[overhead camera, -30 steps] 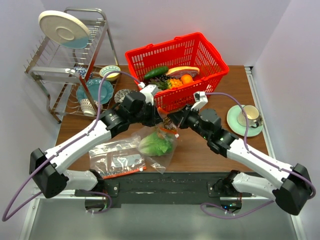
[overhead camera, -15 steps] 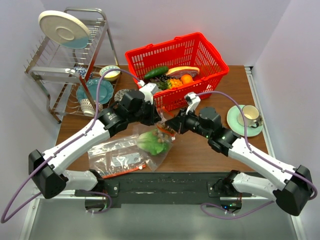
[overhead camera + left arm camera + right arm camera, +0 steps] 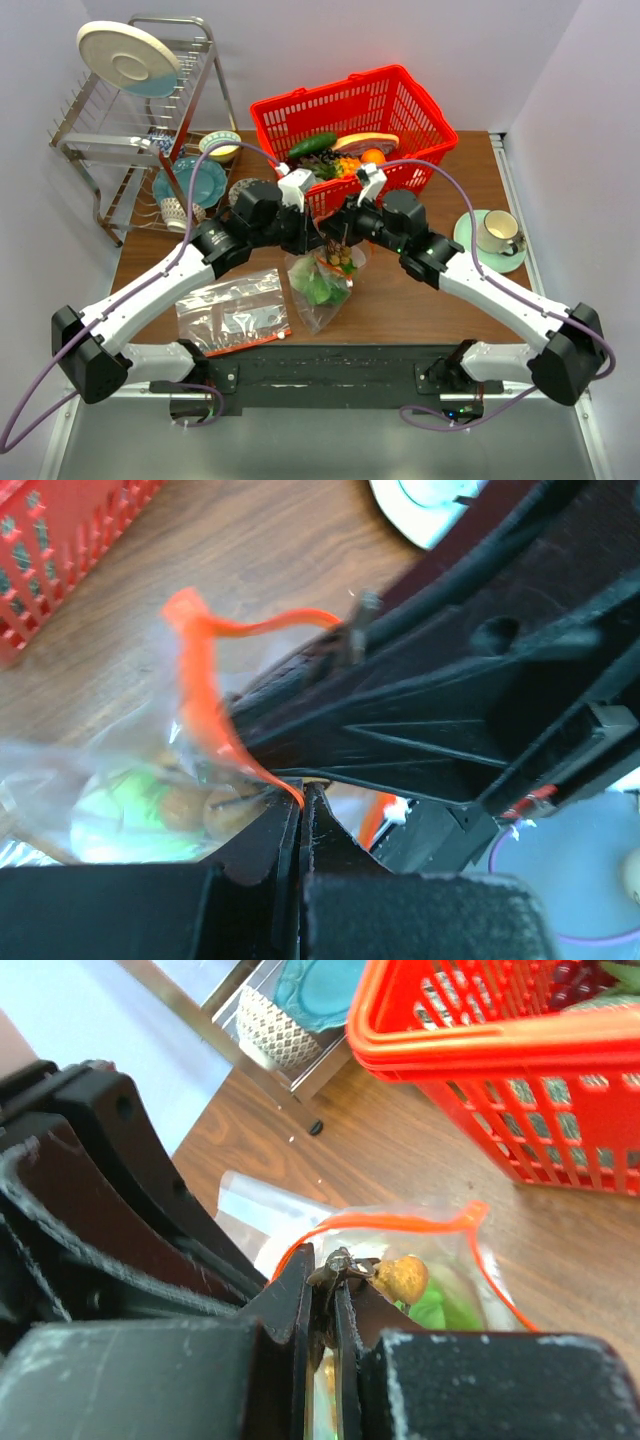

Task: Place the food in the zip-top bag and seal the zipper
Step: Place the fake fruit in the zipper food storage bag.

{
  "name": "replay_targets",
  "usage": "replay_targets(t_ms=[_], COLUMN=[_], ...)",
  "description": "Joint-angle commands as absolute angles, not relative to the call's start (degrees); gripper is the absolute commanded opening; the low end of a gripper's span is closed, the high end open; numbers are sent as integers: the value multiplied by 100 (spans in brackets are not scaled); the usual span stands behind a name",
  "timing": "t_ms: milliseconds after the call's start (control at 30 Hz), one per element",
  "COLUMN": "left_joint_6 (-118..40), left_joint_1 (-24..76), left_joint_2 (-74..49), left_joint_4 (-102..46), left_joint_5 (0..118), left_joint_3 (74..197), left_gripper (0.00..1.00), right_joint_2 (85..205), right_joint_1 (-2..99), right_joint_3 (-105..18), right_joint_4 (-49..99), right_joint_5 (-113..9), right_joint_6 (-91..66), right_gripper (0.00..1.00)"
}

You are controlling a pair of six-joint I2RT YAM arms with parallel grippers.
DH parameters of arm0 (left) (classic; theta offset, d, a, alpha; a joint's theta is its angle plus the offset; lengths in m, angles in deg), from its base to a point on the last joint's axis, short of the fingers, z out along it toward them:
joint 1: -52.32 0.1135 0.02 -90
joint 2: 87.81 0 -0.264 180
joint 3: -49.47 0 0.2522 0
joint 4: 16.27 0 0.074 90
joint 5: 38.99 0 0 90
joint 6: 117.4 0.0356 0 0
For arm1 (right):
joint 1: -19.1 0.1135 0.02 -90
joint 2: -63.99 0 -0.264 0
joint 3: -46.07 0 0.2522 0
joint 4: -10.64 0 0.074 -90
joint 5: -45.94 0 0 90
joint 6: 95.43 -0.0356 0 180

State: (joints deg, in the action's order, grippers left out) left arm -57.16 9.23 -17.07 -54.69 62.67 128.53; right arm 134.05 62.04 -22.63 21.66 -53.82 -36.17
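Note:
The zip-top bag (image 3: 322, 305) hangs off the table between both grippers, with the pale-green cabbage (image 3: 315, 288) inside it. My left gripper (image 3: 302, 798) is shut on the red-orange zipper (image 3: 195, 680) at the bag's mouth. My right gripper (image 3: 330, 1265) is shut on the dark stem of the brown nuts (image 3: 402, 1277), which hang in the open mouth inside the zipper (image 3: 400, 1222) loop. From above, the left gripper (image 3: 318, 238) and right gripper (image 3: 340, 240) almost touch over the nuts (image 3: 340, 257). The cucumber (image 3: 312, 145) lies in the basket.
The red basket (image 3: 420, 110) with other fruit stands just behind the grippers. A second clear bag (image 3: 230, 315) lies flat at the front left. A cup on a green saucer (image 3: 492, 240) sits at the right, and a dish rack (image 3: 150, 130) with plates at the back left.
The right gripper has moved left and back to meet the left gripper. The bag has been lifted from a slumped spread into a narrow hanging shape, the nuts now at its mouth.

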Motion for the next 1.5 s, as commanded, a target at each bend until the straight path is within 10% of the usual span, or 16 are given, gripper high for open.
replay_targets(t_ms=[0, 467, 833, 1467], left_joint_6=[-5552, -5412, -5324, -5473], left_joint_1=[899, 899, 891, 899], left_joint_2=[-1855, -1970, -1908, -2031], left_joint_4=[-5007, -5920, -6061, -5745], left_joint_5=[6929, 5990, 5830, 6147], left_joint_3=[12862, 13477, 13592, 13407], left_gripper=[0, 0, 0, 0], right_joint_2=[13509, 13430, 12974, 12991], right_joint_1=[6235, 6208, 6208, 6208], right_joint_3=[-2720, -1771, -1428, -909], right_joint_4=[1597, 1579, 2396, 1122], right_joint_5=[-6303, -6814, -6674, -5443], right_joint_6=[-2700, -1738, -1562, -3381], right_gripper=[0, 0, 59, 77])
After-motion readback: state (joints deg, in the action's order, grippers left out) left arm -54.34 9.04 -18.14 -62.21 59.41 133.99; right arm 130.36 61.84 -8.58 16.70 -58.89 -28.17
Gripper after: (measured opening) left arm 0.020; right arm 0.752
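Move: The right hand already holds the fake fruit by its stem in the bag mouth, whose middle lies roughly 2 cm back and 5 cm below, neither left nor right. The cabbage in the bag is some 6 cm back, 1 cm left and 14 cm down; the red basket about 25 cm ahead, 5 cm right and 17 cm down; the empty flat bag 9 cm back, 23 cm left and 25 cm down. From the left hand, pinching the zipper edge, the mouth's middle is about 4 cm right, 1 cm back and 3 cm down. The right hand swings briefly left about 1 cm, then lowers the fake fruit down and back into the bag mouth, opening its fingers to about three quarters on the way to free the stem; it ends some 7 cm lower and 3 cm back, having turned some 15 degrees counter-clockwise and partly back, with a small forward move at the end. The left hand keeps its pinch on the orange zipper edge, easing back a centimetre and forward again as it shifts 1–2 cm left and lifts about 2 cm. ##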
